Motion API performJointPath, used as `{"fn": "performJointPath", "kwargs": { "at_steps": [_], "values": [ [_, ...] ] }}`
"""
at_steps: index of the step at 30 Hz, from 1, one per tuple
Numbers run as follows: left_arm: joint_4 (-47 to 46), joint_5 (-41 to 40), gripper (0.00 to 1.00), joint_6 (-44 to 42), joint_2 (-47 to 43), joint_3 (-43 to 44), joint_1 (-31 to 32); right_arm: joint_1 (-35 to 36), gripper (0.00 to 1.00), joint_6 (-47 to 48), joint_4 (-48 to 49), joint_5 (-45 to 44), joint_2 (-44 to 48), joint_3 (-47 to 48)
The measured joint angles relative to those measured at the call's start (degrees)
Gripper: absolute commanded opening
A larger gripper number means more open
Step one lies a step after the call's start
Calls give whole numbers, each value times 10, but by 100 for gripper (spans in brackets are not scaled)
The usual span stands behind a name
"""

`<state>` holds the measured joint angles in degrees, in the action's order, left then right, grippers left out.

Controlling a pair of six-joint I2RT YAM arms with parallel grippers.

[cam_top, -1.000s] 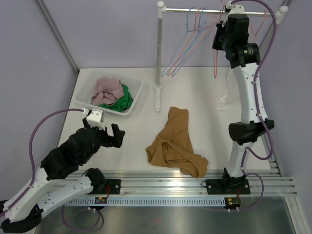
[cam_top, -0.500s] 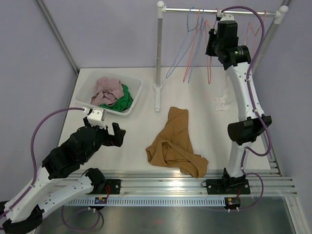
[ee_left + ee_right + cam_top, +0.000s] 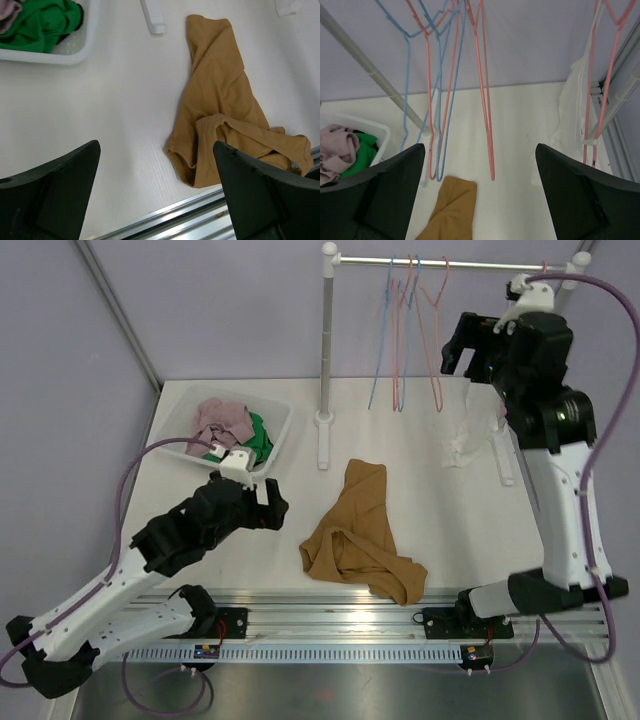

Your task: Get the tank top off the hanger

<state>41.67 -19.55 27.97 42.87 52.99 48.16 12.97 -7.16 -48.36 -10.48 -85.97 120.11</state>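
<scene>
The tan tank top (image 3: 355, 540) lies crumpled on the white table, off any hanger; it also shows as the tank top (image 3: 225, 110) below my left wrist and the tank top (image 3: 452, 205) under my right wrist. A bare pink hanger (image 3: 437, 350) hangs on the rail (image 3: 470, 263), and the pink hanger (image 3: 485, 100) dangles in front of my right gripper (image 3: 477, 195). That right gripper (image 3: 468, 358) is open, empty, and held back from the rail. My left gripper (image 3: 272, 505) hovers open left of the tank top, the same left gripper (image 3: 157, 200) holding nothing.
Blue and pink hangers (image 3: 390, 340) hang mid-rail. A white garment (image 3: 572, 100) hangs on a pink hanger at the rail's right end. The rack post (image 3: 325, 340) stands mid-table. A white basket (image 3: 175, 420) with pink and green clothes sits back left. A metal rail runs along the near edge.
My right gripper has opened, let go of the pink hanger and drawn back from the rail; the hangers have swung upright. My left arm has moved right, toward the tank top.
</scene>
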Motion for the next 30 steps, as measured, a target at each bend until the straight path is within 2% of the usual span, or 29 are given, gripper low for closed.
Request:
{"fn": "performJointPath", "kwargs": {
  "at_steps": [6, 10, 16, 25, 27, 28, 30],
  "values": [
    [-98, 12, 99, 26, 149, -3, 77, 0, 99, -25, 81, 102, 245, -224],
    [-149, 21, 99, 26, 252, -2, 118, 1, 100, -58, 131, 175, 341, -357],
    [-188, 43, 99, 23, 420, 49, 142, 1, 99, -98, 138, 253, 395, -499],
    [-216, 60, 98, 21, 615, 120, 174, 1, 99, -108, 132, 313, 457, -545],
    [-210, 50, 84, 17, 640, 144, 180, 1, 99, -106, 129, 318, 467, -545],
    [-212, 50, 48, 16, 647, 153, 182, 1, 100, -105, 128, 321, 470, -545],
    [-219, 43, 19, 17, 658, 162, 183, 1, 100, -103, 123, 325, 474, -545]
  ]
}}
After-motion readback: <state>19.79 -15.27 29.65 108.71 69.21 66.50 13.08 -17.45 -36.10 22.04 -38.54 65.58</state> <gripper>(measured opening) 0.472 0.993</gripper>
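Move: The brown tank top's middle lies on the table about 21 cm to the left hand's right, level with it fore and aft, and some 22 cm below. From that hand the basket is about 29 cm ahead and 17 cm left, the rack foot 25 cm ahead and 10 cm right. From the right hand, the white top hangs roughly 15 cm ahead, 10 cm right; the brown tank top is 20 cm back, 17 cm left, 45 cm below. Landing on the brown tank top, the left fingers close about halfway and begin to pinch up its cloth, after the hand swings some 22 cm right and as far down, wrist tipping down and turning clockwise. The open, empty right hand backs about 19 cm away from the hangers, sinking 10 cm, drifting left and turning some 30 degrees counter-clockwise. ##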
